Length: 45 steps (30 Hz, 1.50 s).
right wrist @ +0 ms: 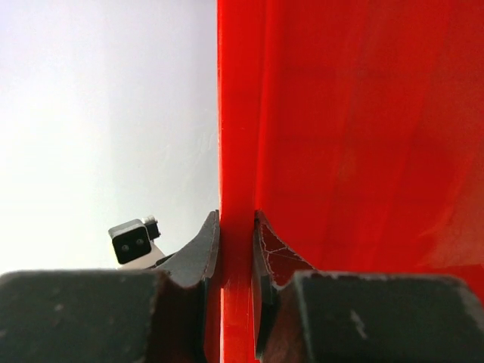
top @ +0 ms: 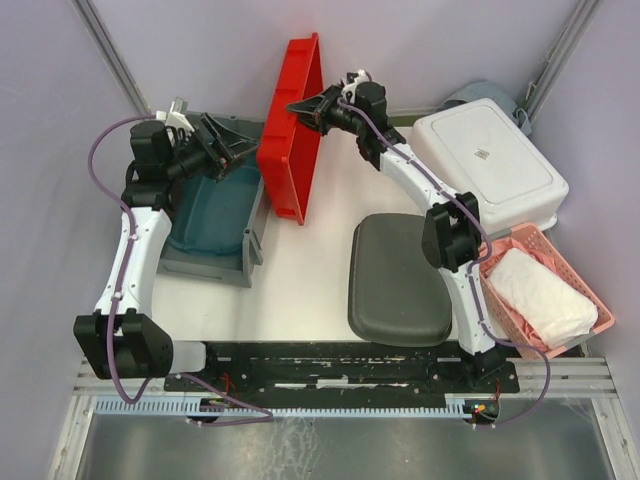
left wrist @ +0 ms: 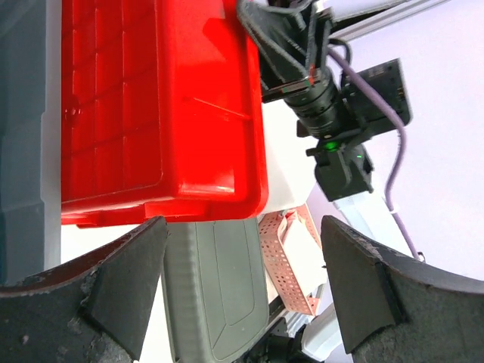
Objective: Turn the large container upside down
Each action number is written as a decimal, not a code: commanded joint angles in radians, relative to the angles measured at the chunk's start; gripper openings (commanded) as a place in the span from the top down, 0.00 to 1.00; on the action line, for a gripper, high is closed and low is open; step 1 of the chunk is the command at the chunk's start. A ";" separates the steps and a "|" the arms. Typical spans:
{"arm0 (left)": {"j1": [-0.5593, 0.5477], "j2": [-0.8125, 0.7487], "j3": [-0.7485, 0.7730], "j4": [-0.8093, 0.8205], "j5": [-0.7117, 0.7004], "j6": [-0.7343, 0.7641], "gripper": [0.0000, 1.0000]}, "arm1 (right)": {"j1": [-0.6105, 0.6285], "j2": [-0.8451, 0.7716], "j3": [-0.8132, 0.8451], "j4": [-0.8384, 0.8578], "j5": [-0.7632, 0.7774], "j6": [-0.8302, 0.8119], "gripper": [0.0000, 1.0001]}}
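The large red container (top: 293,130) stands on its long side at the back of the table, tilted, its open face to the right. My right gripper (top: 305,108) is shut on its upper rim; in the right wrist view both fingers press the red rim (right wrist: 236,302) between them, at the gripper (right wrist: 236,227). My left gripper (top: 235,152) hangs open just left of the container, apart from it. The left wrist view shows the container's ribbed underside (left wrist: 159,106) above the wide-open left gripper (left wrist: 242,249), with nothing between the fingers.
A teal tub (top: 210,215) sits in a grey bin below the left gripper. A dark grey lid (top: 397,278) lies in the middle. An overturned white tub (top: 490,160) and a pink basket (top: 590,300) holding a white bundle stand at the right.
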 commanded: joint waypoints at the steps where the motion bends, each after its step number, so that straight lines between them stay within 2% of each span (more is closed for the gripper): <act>1: 0.002 -0.019 0.014 0.046 -0.019 -0.026 0.11 | -0.037 -0.156 -0.194 0.493 -0.075 0.154 0.98; 4: 0.001 -0.015 0.011 0.057 -0.022 -0.027 0.11 | -0.065 -0.182 -0.381 0.686 -0.032 0.239 0.98; 7: 0.000 -0.009 0.018 0.057 -0.022 -0.026 0.11 | -0.087 -0.197 -0.485 0.822 -0.013 0.295 0.98; 15: 0.000 -0.005 0.010 0.057 -0.019 -0.021 0.11 | -0.167 -0.275 -0.784 0.986 -0.067 0.362 0.98; 19: 0.000 -0.001 0.007 0.053 -0.018 -0.019 0.11 | -0.205 -0.342 -0.939 0.955 -0.122 0.322 0.82; 20: 0.001 0.000 0.008 0.052 -0.016 -0.018 0.11 | -0.212 -0.365 -0.974 0.920 -0.136 0.299 0.75; 23: -0.001 0.005 0.013 0.043 -0.017 -0.012 0.11 | -0.232 -0.453 -1.049 0.697 -0.190 0.146 0.57; 27: -0.012 0.016 0.029 0.009 -0.030 0.012 0.11 | -0.244 -0.583 -1.039 0.185 -0.214 -0.180 0.34; 30: -0.030 0.025 0.057 -0.033 -0.059 0.046 0.11 | -0.245 -0.641 -0.940 -0.192 -0.144 -0.438 0.26; 34: -0.044 0.034 0.068 -0.045 -0.066 0.058 0.11 | -0.246 -0.669 -0.823 -0.521 -0.053 -0.619 0.20; 35: -0.050 0.038 0.069 -0.045 -0.069 0.059 0.11 | -0.245 -0.666 -0.772 -0.667 -0.017 -0.684 0.18; 38: -0.061 0.042 0.069 -0.044 -0.073 0.062 0.11 | -0.245 -0.666 -0.718 -0.807 0.026 -0.773 0.16; 42: -0.078 0.048 0.070 -0.044 -0.082 0.066 0.11 | -0.245 -0.672 -0.634 -1.008 0.181 -0.895 0.10; 44: -0.090 0.051 0.075 -0.045 -0.088 0.070 0.11 | -0.246 -0.684 -0.614 -1.063 0.251 -0.943 0.00; 45: -0.097 0.055 0.080 -0.047 -0.091 0.074 0.11 | -0.245 -0.687 -0.600 -1.088 0.282 -0.971 0.01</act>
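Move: Above the open table patch where the red container is going, the right hand already pinches its upper rim as it stands on edge; the patch's middle lies some 11 cm right, 13 cm back and 28 cm below. The grey bin is about 22 cm left and 20 cm back, the grey lid 24 cm right and 37 cm back, the white container 44 cm right and 10 cm back. From the left hand, the red container's middle is roughly 9 cm right, 7 cm ahead and 14 cm lower. Swinging the pinched rim over towards the white container, the right hand travels about 20 cm right, at first sinking slightly, then also drawing back and down some 12 cm each. Its fingers tip up a little, then open wide from midway, letting go of the rim as they turn down to about 40 degrees below their starting slant. The open left hand eases a couple of centimetres right and down. ##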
